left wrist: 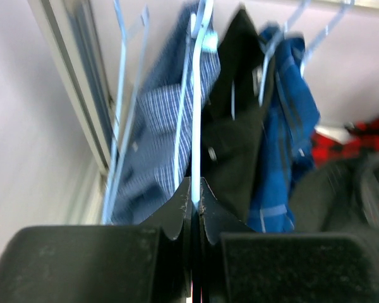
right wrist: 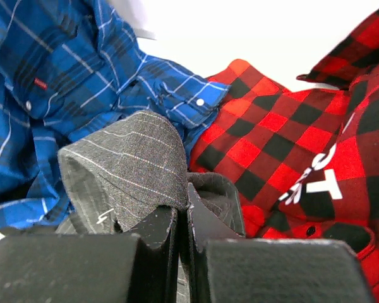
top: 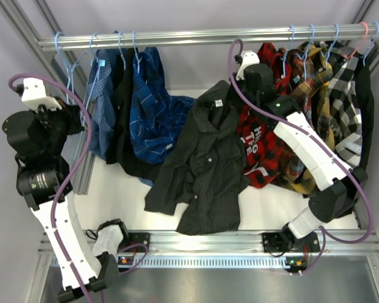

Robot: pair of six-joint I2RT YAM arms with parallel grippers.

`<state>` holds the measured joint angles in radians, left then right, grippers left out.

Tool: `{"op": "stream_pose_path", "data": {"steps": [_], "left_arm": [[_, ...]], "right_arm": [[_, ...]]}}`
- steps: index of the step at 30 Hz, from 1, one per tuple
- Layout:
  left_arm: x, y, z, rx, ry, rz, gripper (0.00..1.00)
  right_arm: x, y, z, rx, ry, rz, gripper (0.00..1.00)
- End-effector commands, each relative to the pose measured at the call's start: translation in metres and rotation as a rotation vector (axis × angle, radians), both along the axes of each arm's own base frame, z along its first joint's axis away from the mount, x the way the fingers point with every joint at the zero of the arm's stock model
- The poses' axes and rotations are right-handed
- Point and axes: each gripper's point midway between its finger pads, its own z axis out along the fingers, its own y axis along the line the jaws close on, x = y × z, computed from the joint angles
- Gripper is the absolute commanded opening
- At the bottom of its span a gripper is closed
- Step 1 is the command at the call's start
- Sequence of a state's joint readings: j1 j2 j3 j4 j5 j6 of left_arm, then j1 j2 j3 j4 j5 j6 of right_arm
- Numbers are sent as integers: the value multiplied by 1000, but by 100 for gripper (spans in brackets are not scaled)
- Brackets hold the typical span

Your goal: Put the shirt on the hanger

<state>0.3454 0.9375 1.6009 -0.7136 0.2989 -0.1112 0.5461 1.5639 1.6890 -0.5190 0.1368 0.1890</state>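
Note:
The shirt [top: 205, 164], dark charcoal with faint pinstripes, hangs open-fronted from its collar down onto the white table. My right gripper [right wrist: 182, 202] is shut on the shirt's collar [right wrist: 132, 164], holding it up near the rail; in the top view this gripper [top: 235, 88] sits at the collar's right side. The hanger [left wrist: 197, 120], thin light-blue wire, hangs on the rail at the left [top: 90, 79]. My left gripper [left wrist: 196, 190] is shut on one of its wires, which runs straight up from between the fingertips. In the top view the left gripper [top: 76, 121] reaches toward that hanger.
A metal rail [top: 196, 35] crosses the back with several blue hangers. Blue checked shirts [top: 148, 107] hang left of centre, and a red-and-black plaid shirt [top: 262, 142] and other plaid shirts [top: 328, 88] hang at the right. An aluminium post [top: 82, 158] stands beside the left arm.

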Motion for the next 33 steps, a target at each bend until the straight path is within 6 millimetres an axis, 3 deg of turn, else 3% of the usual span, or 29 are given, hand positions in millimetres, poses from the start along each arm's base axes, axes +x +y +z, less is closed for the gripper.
{"op": "stream_pose_path", "data": {"steps": [1, 3, 7, 11, 14, 19, 22, 24, 25, 27, 29, 33], "left_arm": [[-25, -18, -9, -62, 60, -42, 0], [-37, -21, -12, -91, 87, -26, 0], [-74, -36, 6, -97, 48, -30, 0], [-98, -46, 10, -85, 18, -36, 0], [-108, -53, 11, -69, 0, -65, 0], [-128, -76, 36, -47, -86, -161, 0], [-121, -111, 32, -77, -73, -401, 0], [-113, -126, 25, -115, -50, -530, 0], [-101, -130, 9, -189, 3, -585, 0], [-92, -142, 7, -209, 7, -733, 0], [-76, -140, 0, -238, 43, -758, 0], [-65, -149, 4, -205, 42, -855, 0]], "right_arm": [[9, 11, 31, 95, -79, 35, 0], [11, 10, 26, 87, -75, 29, 0], [13, 11, 23, 83, -78, 33, 0], [16, 15, 24, 98, -86, 43, 0], [18, 19, 26, 112, -91, 49, 0], [20, 22, 23, 122, -79, 49, 0], [19, 20, 28, 135, -84, 43, 0], [17, 19, 35, 146, -95, 42, 0], [16, 19, 38, 153, -97, 41, 0], [14, 19, 49, 181, -109, 44, 0], [11, 24, 60, 200, -122, 74, 0], [1, 30, 71, 233, -129, 127, 0]]}}
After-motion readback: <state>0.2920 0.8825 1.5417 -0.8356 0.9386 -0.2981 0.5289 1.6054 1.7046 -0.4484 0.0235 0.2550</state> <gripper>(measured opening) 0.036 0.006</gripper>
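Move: The dark shirt's collar, which the light-blue hanger in the left hand is bound for, lies roughly 40 cm to the right of that hand, 16 cm ahead and 15 cm lower. The hanging denim shirt is straight ahead by some 30 cm, the blue plaid shirt equally far out but 18 cm right, an empty hanger 25 cm ahead and 7 cm left. From the right hand, the collar's middle is about 4 cm left, 3 cm back, 3 cm below. The light-blue hanger, still pinched in the left fingers, is drawn back some 12 cm away from the hanging clothes, then swung right about 13 cm in all and partly forward again, sinking slightly towards the dark shirt's collar, while the wrist turns some 40 degrees clockwise. The right fingers keep their pinch on the collar, easing only a couple of centimetres left with a slight roll. ##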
